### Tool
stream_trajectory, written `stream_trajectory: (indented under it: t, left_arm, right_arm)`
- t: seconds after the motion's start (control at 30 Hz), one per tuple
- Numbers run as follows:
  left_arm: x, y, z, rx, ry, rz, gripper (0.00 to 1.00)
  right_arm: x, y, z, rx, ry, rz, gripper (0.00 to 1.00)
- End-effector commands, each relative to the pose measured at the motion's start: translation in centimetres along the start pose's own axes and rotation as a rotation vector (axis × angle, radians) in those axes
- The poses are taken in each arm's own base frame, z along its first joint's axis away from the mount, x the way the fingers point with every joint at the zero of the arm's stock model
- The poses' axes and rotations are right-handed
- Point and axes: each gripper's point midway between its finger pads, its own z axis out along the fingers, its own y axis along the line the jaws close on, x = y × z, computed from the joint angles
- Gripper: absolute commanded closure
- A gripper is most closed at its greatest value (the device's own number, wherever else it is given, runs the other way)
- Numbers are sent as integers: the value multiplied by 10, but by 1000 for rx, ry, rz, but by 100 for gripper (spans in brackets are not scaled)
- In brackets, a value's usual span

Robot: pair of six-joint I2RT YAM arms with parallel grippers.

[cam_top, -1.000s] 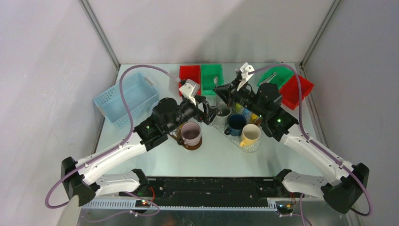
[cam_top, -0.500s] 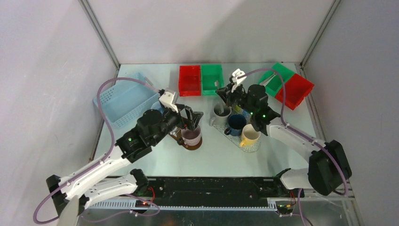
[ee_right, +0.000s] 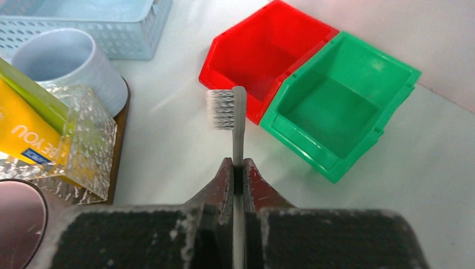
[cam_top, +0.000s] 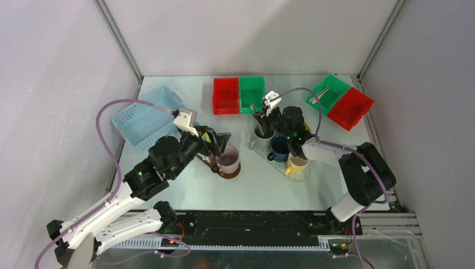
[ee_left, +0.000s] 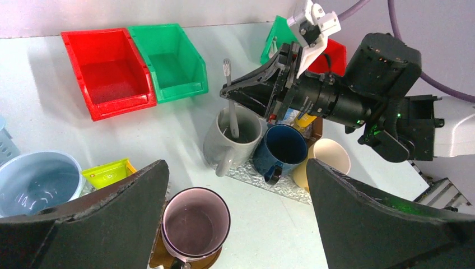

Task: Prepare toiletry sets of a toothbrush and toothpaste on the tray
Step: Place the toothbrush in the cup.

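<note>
My right gripper [ee_right: 239,165] is shut on the handle of a pale toothbrush [ee_right: 237,120], bristle head up. In the left wrist view the toothbrush [ee_left: 229,106] stands with its lower end inside the grey mug [ee_left: 229,143]. In the top view the right gripper [cam_top: 260,116] hovers right over that mug [cam_top: 262,138]. My left gripper [ee_left: 235,168] is open and empty above the purple mug [ee_left: 196,223]. A lime green tube [ee_left: 106,172] and a yellow tube [ee_right: 22,134] lie in a clear textured holder [ee_right: 84,151]. The clear tray [ee_left: 291,189] carries the mugs.
A dark blue mug [cam_top: 280,147] and a cream mug [cam_top: 297,162] stand on the tray beside the grey one. A light blue mug [ee_left: 33,182] is at the left. Red [cam_top: 226,95] and green [cam_top: 252,92] bins stand at the back, two more [cam_top: 341,100] at the right, a blue basket [cam_top: 147,115] at the left.
My right gripper has moved down with the toothbrush, to the grey mug. My left arm has drawn back to the left, away from the tray, over the purple mug.
</note>
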Motion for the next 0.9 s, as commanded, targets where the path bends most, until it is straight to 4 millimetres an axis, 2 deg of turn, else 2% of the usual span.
stream_trajectory:
  t: [0.0, 0.1, 0.17, 0.33, 0.47, 0.53, 0.57, 0.6, 0.63, 0.67, 0.8, 0.87]
  left_arm:
    - [-3, 5, -2, -26, -22, -17, 0]
    - [-3, 5, -1, -27, -23, -12, 0]
    - [-3, 5, 0, -27, -21, -10, 0]
    - [-5, 5, -1, -30, -31, -15, 0]
    - [-13, 5, -5, -30, -48, -18, 0]
    - [-16, 8, -7, -42, -52, -12, 0]
    - [-15, 10, -8, -53, -42, -6, 0]
    - [-20, 13, -9, -68, -48, -7, 0]
    - [-18, 16, -10, -82, -36, -1, 0]
    - [-23, 20, -11, -100, -46, -3, 0]
    - [-33, 35, -18, -163, -59, 3, 0]
    - [-35, 46, -23, -200, -57, 5, 0]
  right_arm:
    - [2, -6, 2, 34, -22, -23, 94]
    - [9, -3, -4, 34, 14, -1, 81]
    - [5, -2, -8, 41, 24, 4, 72]
    - [-18, -3, -25, 60, 6, 13, 46]
    - [-46, -15, -43, 95, -20, 51, 33]
    - [-62, -28, -54, 138, -29, 81, 29]
    - [-77, -38, -60, 172, -51, 89, 28]
    - [-74, -44, -64, 192, -22, 103, 26]
    - [-89, -57, -70, 238, -44, 119, 26]
    - [-85, -64, -75, 262, -16, 137, 25]
    - [-98, -112, -100, 425, 1, 240, 25]
    - [-98, -146, -118, 541, 0, 307, 26]
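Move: The right hand already holds the toothbrush upright with its lower end inside the grey cup; the cup's middle lies about 11 cm below this hand, 3 cm back and 4 cm right. The dark blue cup is 7 cm right of the grey cup and 5 cm nearer; the lime toothpaste tube stands 13 cm right of the hand and 1 cm ahead. From the left hand the grey cup is roughly 14 cm ahead, 12 cm right and 25 cm below. The right hand eases the toothbrush another 2.5 cm or so down into the grey cup as its fingers start to open, lets go of the handle and draws back about a centimetre while beginning to rise. With the fingers well apart it climbs some 13 cm from its lowest point and swings about 12 cm to the right, away from the cup towards the toothpaste side, turning some 20 degrees clockwise, while the open, empty left hand drifts about 3 cm left, mostly late on. ##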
